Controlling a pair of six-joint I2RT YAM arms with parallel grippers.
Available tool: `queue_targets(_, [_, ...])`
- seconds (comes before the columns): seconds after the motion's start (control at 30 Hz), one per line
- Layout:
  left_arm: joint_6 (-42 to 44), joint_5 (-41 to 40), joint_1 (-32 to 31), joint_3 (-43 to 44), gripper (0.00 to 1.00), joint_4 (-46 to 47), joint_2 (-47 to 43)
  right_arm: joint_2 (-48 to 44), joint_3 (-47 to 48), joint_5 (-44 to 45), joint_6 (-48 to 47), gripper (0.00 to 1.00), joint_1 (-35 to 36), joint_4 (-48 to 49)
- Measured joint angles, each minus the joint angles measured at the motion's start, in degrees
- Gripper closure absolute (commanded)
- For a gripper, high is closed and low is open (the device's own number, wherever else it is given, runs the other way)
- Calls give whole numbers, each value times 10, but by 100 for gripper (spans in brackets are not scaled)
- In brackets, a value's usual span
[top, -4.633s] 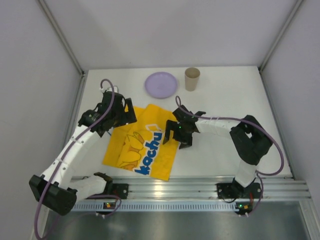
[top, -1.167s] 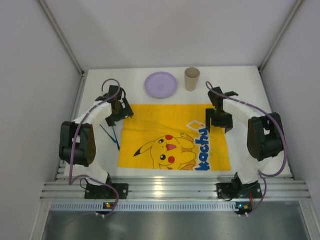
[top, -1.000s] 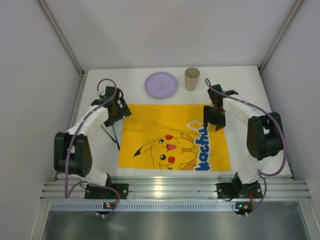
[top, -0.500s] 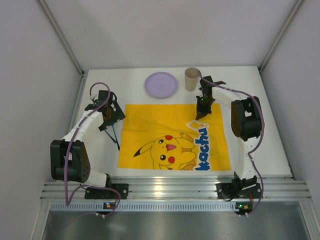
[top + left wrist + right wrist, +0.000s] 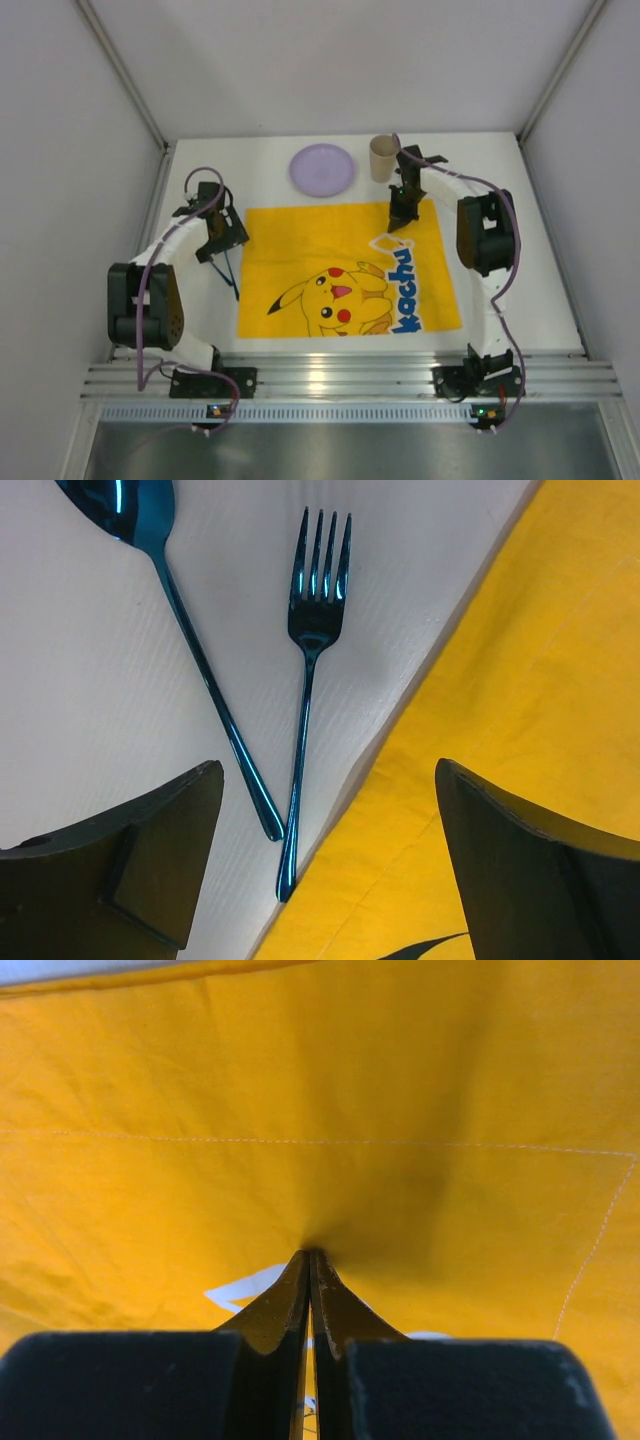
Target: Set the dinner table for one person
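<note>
A yellow cartoon-printed mat point(image 5: 330, 250) lies spread flat on the white dinner table point(image 5: 500, 200). My right gripper point(image 5: 397, 222) stands on the mat's far right part, near the blue lettering. In the right wrist view its tips point(image 5: 310, 1255) are shut together, and the cloth point(image 5: 300, 1080) puckers around them. My left gripper point(image 5: 222, 240) hangs open over the mat's left edge point(image 5: 500, 680), holding nothing. Below it on the bare table point(image 5: 80, 680) lie a blue metal fork point(image 5: 312, 630) and spoon point(image 5: 190, 650). The fork's handle end touches the mat's edge.
A lilac plate point(image 5: 322, 169) and a tan paper cup point(image 5: 383, 158) stand at the back of the table, just beyond the mat. The cup is close behind my right gripper. White walls enclose the table on three sides.
My right gripper has shut and moved left and back, from the mat's right side to near the cup. The mat's far right corner has shifted left. My left gripper has drawn slightly left.
</note>
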Motion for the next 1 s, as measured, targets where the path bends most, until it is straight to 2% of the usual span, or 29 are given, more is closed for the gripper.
queue_targets(0.33, [31, 9, 0, 0, 15, 39, 64, -16, -25, 12, 29, 100, -1, 18])
queue_targets(0.4, [35, 9, 0, 0, 18, 44, 70, -16, -25, 13, 34, 95, -1, 17])
queue_targets(0.47, [37, 9, 0, -3, 25, 50, 72, -21, -30, 17, 41, 86, -1, 18])
queue_targets(0.53, [38, 7, 0, -9, 34, 57, 72, -31, -42, 24, 44, 83, -1, 16])
queue_targets(0.57, [40, 5, 0, -13, 42, 63, 72, -40, -51, 29, 46, 82, -1, 13])
queue_targets(0.6, [40, 4, 0, -18, 46, 67, 72, -47, -59, 31, 48, 82, -1, 10])
queue_targets(0.77, [43, 2, 3, -42, 59, 97, 69, -110, -85, 39, 49, 80, -2, -19])
queue_targets(0.87, [40, 3, 8, -45, 75, 111, 69, -157, -87, 44, 47, 78, -2, -35])
queue_targets(0.9, [39, 3, 11, -45, 91, 114, 70, -175, -89, 46, 46, 77, -2, -39])
queue_targets(0.93, [36, 3, 13, -45, 100, 117, 71, -192, -90, 48, 43, 75, -3, -45])
queue_targets(1.0, [39, 3, 16, -42, 100, 121, 75, -224, -94, 53, 38, 71, -3, -54])
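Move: The fork's middle lies nearly under the open left fingers, 5 cm below and about 1 cm ahead and 1 cm left. The spoon is some 5 cm left of the fork and 1 cm farther out; the yellow cloth's middle is level with the left hand, 24 cm to its right. From the right fingertips the cloth's middle is about 10 cm back and 10 left, the cup 14 ahead and 2 left, the fork 9 back and 34 left. The left fingers pinch the fork near mid-handle: the hand sinks about 5 cm onto it, then drifts a little forward and left as the fingers shut from wide open. Meanwhile the closed right fingertips, resting on the cloth's far right part, lift clear, rising some 10 cm while drawing back and to the right and parting slightly. ##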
